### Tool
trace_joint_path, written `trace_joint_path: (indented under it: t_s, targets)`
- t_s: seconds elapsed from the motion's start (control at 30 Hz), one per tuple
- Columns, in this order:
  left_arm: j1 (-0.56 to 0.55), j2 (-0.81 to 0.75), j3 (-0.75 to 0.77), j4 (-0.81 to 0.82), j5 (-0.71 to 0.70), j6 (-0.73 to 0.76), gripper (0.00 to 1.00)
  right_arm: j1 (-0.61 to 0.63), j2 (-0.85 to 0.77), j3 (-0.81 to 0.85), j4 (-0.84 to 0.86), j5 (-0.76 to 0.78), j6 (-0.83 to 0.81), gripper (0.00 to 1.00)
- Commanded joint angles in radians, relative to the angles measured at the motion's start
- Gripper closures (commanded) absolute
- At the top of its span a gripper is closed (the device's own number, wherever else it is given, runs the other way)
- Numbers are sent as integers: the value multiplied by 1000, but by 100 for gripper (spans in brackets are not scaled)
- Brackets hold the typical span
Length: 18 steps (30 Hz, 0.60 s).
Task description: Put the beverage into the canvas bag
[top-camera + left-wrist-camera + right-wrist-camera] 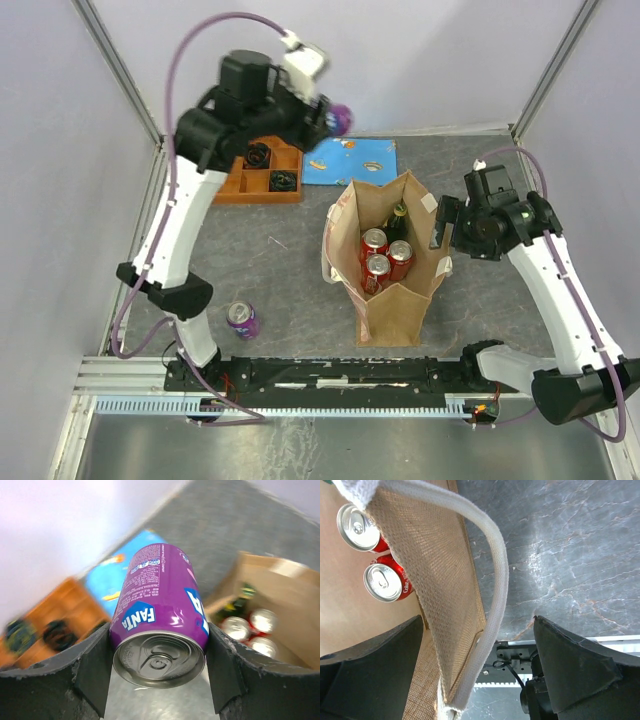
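My left gripper (328, 116) is raised high at the back left and shut on a purple Fanta can (341, 118). In the left wrist view the can (160, 600) sits between both fingers, top end toward the camera. The tan canvas bag (395, 300) stands open at the table's middle and holds three red cans (380, 255) and a dark bottle (399, 215). My right gripper (440, 225) is open and straddles the bag's right wall (445, 580) and white handle (497, 580), one finger inside and one outside. Two red cans (382, 582) show in the right wrist view.
A second purple can (241, 319) stands on the table near the left arm's base. A wooden tray (262, 175) with dark items and a blue packet (350, 160) lie at the back. The arms' mounting rail (330, 375) runs along the near edge.
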Motion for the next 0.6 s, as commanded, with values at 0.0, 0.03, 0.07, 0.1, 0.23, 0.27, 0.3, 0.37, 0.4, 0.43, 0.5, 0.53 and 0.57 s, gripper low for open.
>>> trace_joint_path:
  t_s: [0.0,0.03,0.07,0.1,0.23,0.27,0.3,0.37,0.4,0.43,0.5,0.53,0.57]
  targets:
    - [-226,14,-23,1,119,-19,97,-1,-74,93,-36,111,31,1]
    - [-272,1,-72,14,126,-8,97,-1,-90,108,-51,137,36,1]
    - [-310,-10,-118,27,130,1,97,-1,-106,125,-69,172,42,1]
    - [-351,-20,-155,38,130,14,97,-1,-122,146,-87,206,48,1]
    - [-458,-18,-237,46,149,41,97,-1,-202,219,-132,358,81,1]
    - [-477,-10,-245,44,157,50,97,-1,-218,232,-137,391,87,1]
    - [-494,-1,-253,40,166,62,97,-1,-233,242,-142,414,92,1]
    - [-527,31,-262,38,173,86,97,-1,-247,259,-154,450,93,1]
    - [-544,48,-263,36,177,95,97,-1,-252,263,-160,460,91,1]
    - [-558,65,-262,31,177,109,97,-1,-255,264,-167,467,91,1]
    - [-583,100,-261,20,174,129,97,-1,-262,266,-180,473,92,1]
    - [-590,118,-260,15,170,140,97,-1,-268,267,-184,475,93,1]
    - [-600,132,-260,6,167,154,97,-1,-274,263,-191,476,95,1]
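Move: Below, behind and to the right of the left hand, which already holds a purple Fanta can, the canvas bag's middle lies about 14 cm back, 18 right and 30 down. Inside stand the red cola cans, some 14 back and 17 right, and the green bottle, roughly 6 back and 19 right. The blue packet is about 10 ahead and 10 right. From the right hand the bag is some 12 cm left, 1 ahead, 8 below. Swinging the purple can back and to the right, about 20 cm each way, the left hand also sinks some 16 cm, bringing it down over the bag's opening beside the cola cans; it keeps its grip, turns clockwise and tips its fingers farther down. The open right hand rises about 12 cm and draws right and somewhat back, away from the bag's right side, its fingers tilting up. ##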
